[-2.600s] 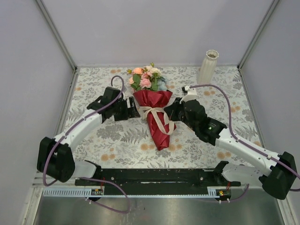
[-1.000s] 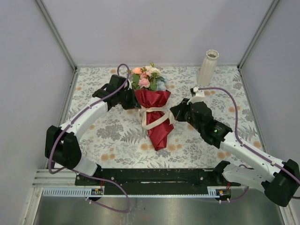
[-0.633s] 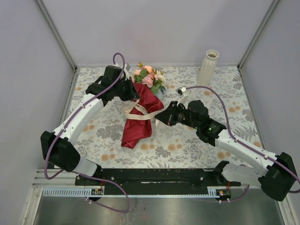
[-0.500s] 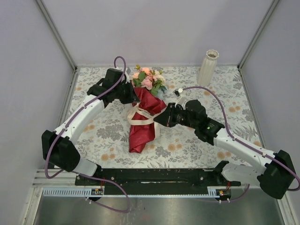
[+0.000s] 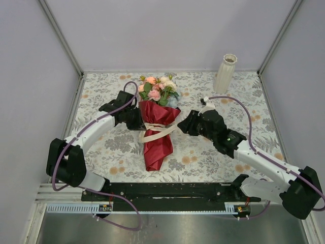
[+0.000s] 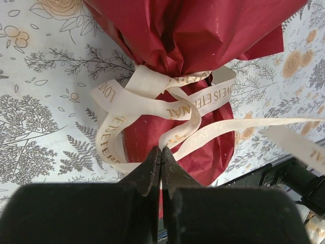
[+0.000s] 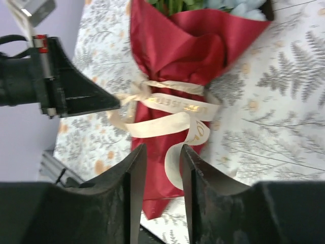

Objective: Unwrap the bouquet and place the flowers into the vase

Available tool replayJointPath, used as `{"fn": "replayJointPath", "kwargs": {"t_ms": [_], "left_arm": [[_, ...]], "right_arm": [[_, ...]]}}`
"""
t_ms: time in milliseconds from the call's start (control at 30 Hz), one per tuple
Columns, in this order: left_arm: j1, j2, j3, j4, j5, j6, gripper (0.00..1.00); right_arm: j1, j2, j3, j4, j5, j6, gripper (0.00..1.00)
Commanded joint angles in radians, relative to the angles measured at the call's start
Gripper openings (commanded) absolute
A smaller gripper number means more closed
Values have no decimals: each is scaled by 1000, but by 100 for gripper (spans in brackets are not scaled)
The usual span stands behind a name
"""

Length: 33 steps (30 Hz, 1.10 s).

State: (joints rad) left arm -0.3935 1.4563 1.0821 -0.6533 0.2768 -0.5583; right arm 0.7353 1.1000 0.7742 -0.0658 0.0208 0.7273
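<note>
The bouquet [image 5: 156,143] lies in the middle of the table in dark red wrapping [image 6: 188,30], its tip toward the arms. Its flowers [image 5: 157,89] point to the far side. A cream ribbon [image 6: 167,101] is tied round its waist with loose loops. My left gripper [image 6: 160,150] is shut on one ribbon tail at the bouquet's left side [image 5: 141,122]. My right gripper [image 7: 162,150] stands open just right of the bouquet [image 5: 183,125]. A ribbon loop [image 7: 172,109] lies beyond its jaws, not pinched. The cream ribbed vase [image 5: 225,72] stands upright at the back right.
A flower-printed tablecloth [image 5: 213,157] covers the table. A black rail [image 5: 162,190] runs along the near edge between the arm bases. Grey walls close in the left, right and far sides. Purple cables loop over both arms.
The bouquet's tip swung left and has come back toward the middle. My right gripper has opened, let go of the ribbon and drawn back right. The left gripper has shut on the ribbon.
</note>
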Motion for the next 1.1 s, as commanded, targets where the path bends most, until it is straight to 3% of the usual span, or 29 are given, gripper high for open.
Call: {"fn": "replayJointPath", "kwargs": {"t_ms": [0,200,367,467,733,1067], "left_arm": [[13,-57,9,15,-31,37,0],[22,-63,36,-5,-18,72,0],[22,-71,45,-2,9,78,0],[22,-74,20,17,36,66,0],[27,-56,-13,49,76,51,0],[27,-37,-24,41,58,54,0]], "right_arm": [[-11,-68,-3,-55,136,-103,46],[-10,-11,82,15,104,-322,45],[-10,125,209,41,39,-394,46],[-14,227,243,135,-89,-463,48],[-28,460,326,195,-370,-589,54],[-31,589,316,221,-386,-667,57]]}}
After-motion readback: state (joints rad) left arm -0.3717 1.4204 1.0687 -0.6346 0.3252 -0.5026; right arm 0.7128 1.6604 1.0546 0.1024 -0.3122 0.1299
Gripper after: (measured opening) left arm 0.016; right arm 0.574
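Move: The knot in the ribbon round the wrapper's waist lies about 12 cm left of the right gripper, some 5 cm ahead and 9 cm below. From the knot, the flowers are about 16 cm farther out and 3 cm to the right; the wrapper's lower end is about 14 cm back and 3 cm to the right. The left gripper already pinches a ribbon loop, the knot some 3 cm ahead, 2 cm right and 3 cm below. Swing the right gripper clear of the ribbon tail, a little right, then forward and up about 3 cm, then left and down to the ribbon at the wrapper's waist, ending some 8 cm left and 7 cm lower. Turn it about 30 degrees counter-clockwise and spread the fingers wider. Keep the left gripper shut on its loop, nearly still. ##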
